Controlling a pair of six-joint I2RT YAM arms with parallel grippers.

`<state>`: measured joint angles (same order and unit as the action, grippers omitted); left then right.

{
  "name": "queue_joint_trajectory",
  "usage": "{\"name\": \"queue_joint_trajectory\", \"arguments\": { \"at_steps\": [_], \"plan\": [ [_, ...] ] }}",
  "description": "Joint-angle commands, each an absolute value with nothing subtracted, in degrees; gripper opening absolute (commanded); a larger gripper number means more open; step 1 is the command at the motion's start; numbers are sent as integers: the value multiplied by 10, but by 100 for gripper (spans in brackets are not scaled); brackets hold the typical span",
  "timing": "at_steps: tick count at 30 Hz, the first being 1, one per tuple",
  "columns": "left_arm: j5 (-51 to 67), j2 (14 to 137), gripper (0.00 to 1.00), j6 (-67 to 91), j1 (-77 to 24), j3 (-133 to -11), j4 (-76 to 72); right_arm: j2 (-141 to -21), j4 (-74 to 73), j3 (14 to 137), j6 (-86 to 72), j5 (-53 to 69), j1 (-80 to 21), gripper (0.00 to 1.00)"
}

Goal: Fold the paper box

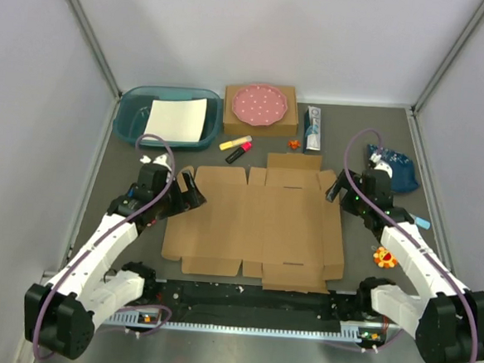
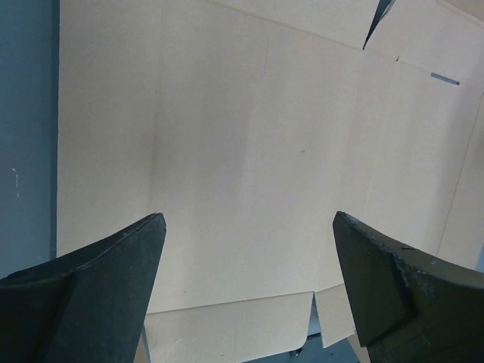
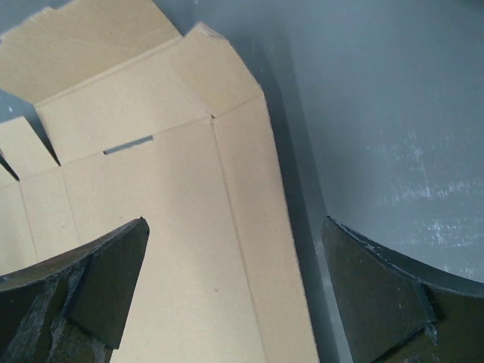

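The paper box [image 1: 256, 224] lies flat and unfolded on the dark table, a large brown cardboard sheet with flaps and tabs. My left gripper [image 1: 193, 196] is open and empty over its left edge; the left wrist view shows the sheet [image 2: 249, 151] between the spread fingers [image 2: 113, 280]. My right gripper [image 1: 336, 188] is open and empty above the sheet's right edge; the right wrist view shows the right flap [image 3: 189, 227] and a slot to the left of it.
A teal tray [image 1: 134, 116] with a white sheet stands at the back left. A smaller brown box [image 1: 286, 125] bears a pink dotted plate [image 1: 260, 105]. Markers [image 1: 236, 146], a tube [image 1: 312, 127], a blue bag [image 1: 402, 169] and an orange toy [image 1: 384, 258] lie around.
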<state>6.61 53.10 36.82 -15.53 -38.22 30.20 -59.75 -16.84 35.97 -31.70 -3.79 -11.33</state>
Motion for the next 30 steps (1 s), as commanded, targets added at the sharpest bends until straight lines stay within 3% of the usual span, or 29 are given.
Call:
{"name": "queue_joint_trajectory", "arguments": {
  "at_steps": [1,11,17,26,28,30],
  "plan": [
    [66,518,98,348,-156,-367,291,-573,-153,338,-303,-47,-111,99],
    [142,500,97,370,-156,-345,236,-643,-101,313,-295,-55,-105,95],
    [180,463,97,363,-156,-334,210,-681,-22,284,-312,41,-94,80],
    [185,450,97,361,-156,-316,208,-720,11,270,-308,104,-93,43],
    [185,449,97,364,-156,-313,208,-711,8,270,-306,112,-93,31],
    [185,447,97,364,-156,-316,207,-697,2,271,-303,119,-93,10]
  ]
}}
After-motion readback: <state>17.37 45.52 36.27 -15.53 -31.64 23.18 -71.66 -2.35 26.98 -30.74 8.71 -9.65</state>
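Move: The long right side flap runs out below the right hand. The stretch of outer edge it goes for lies roughly 8 cm below, 1 cm back and level sideways. The box's far slotted flap is some 12 cm ahead and 13 cm left, the flower toy about 13 cm back and 13 cm right, both some 9 cm below. From the left hand that edge is about 39 cm right, 4 cm ahead, 9 cm lower. Right hand drops about 7.5 cm, veering left, and pinches the right flap's edge; left hand drifts right, open. ##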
